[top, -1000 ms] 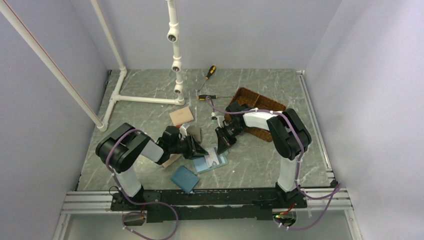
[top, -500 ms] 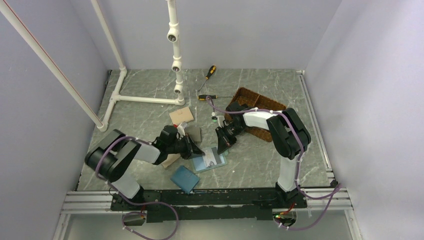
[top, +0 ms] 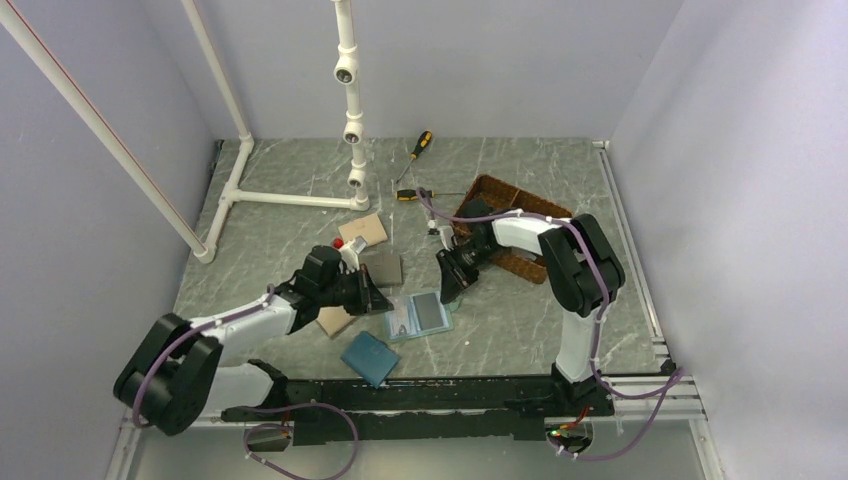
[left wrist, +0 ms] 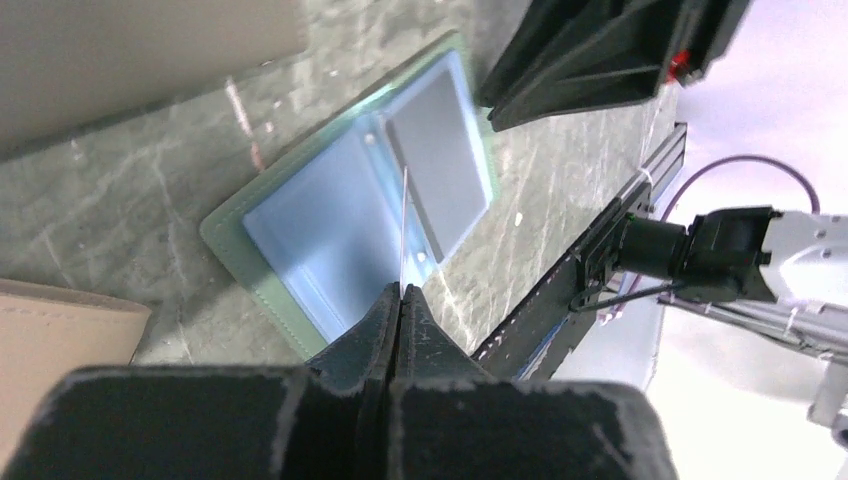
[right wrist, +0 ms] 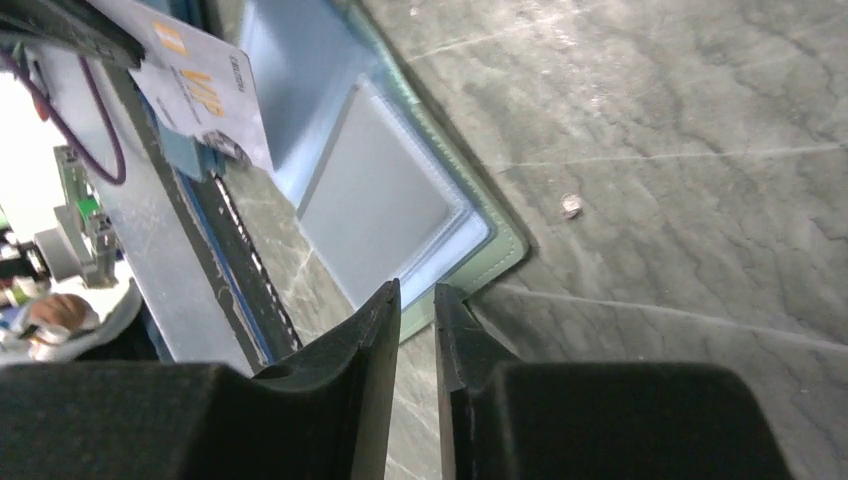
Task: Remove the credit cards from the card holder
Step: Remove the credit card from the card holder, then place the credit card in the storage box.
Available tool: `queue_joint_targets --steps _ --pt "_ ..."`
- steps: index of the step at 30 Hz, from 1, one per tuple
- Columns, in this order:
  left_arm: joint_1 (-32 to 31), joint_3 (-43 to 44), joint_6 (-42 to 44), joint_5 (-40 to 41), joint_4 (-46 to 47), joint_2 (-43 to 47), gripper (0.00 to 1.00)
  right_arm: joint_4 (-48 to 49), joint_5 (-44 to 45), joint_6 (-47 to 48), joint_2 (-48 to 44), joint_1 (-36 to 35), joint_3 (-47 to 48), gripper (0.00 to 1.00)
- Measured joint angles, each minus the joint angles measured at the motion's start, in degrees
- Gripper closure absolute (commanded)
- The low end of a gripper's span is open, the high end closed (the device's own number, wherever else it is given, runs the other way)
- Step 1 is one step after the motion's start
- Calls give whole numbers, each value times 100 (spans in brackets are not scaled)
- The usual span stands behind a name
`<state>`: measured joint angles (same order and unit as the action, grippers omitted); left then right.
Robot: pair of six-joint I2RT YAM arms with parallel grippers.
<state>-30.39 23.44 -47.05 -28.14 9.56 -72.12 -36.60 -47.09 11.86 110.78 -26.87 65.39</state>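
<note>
The card holder (top: 420, 318) lies open on the table, sage-green outside, pale blue pockets inside (left wrist: 340, 230). My left gripper (top: 378, 300) hangs just above its left half, shut on a pale whitish credit card. That card shows edge-on as a thin line (left wrist: 403, 225) in the left wrist view and carries orange "VIP" lettering (right wrist: 200, 90) in the right wrist view. My right gripper (top: 446, 290) is low over the holder's far right edge (right wrist: 500, 255). Its jaws stand a narrow gap apart with nothing between them. Another card, a grey one, shows in the holder's right pocket.
A dark blue wallet (top: 369, 357) lies near the front rail. A grey-brown wallet (top: 381, 268) and a tan one (top: 362, 231) lie behind the left gripper. A woven basket (top: 520, 215), two screwdrivers (top: 422, 145) and a white pipe frame (top: 290, 198) stand further back.
My left gripper has shut on the pale card and risen with it, still above the holder. My right gripper's jaws have parted a little.
</note>
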Motion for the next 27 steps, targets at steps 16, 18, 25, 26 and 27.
queue_joint_targets --steps 16,18,25,26,27 --pt "0 107 935 -682 608 942 100 -2374 -1335 3272 -1213 111 625 43" --pt "0 107 909 -800 887 901 100 -2441 -1377 3370 -1351 192 623 42" --pt "-39 192 796 -1106 1718 505 100 -2632 -1668 3539 -1440 413 623 40" --pt "-70 223 776 -1126 1814 448 100 -2643 -1711 3545 -1440 411 625 40" --pt "-101 251 745 -1150 1899 398 100 -2656 -1773 3550 -1436 411 625 40"
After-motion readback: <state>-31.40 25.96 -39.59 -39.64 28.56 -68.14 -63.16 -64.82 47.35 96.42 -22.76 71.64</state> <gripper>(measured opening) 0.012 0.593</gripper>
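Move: The credit card, already out of the holder and in the left fingers, has its middle some 9 cm to the right hand's left, 4 cm back and barely higher; the open card holder's middle lies 5 cm left, 3 cm back, 1 cm below. From the left hand, the right fingers stand about 12 cm right, 3 cm ahead and 4 cm lower. The holder is 6 cm right, level, 5 cm down; the grey holder is 10 cm ahead, 1 cm left, 5 cm down. The right fingers come free of the card holder's clasp edge, rising about 12 cm and drawing back 3 cm as they open wide and swivel counter-clockwise to face the card. The left hand keeps its pinch on the card and lifts it some 10 cm off the holder, then also carries it right towards the open right fingers, tipping up roughly 30 degrees. ##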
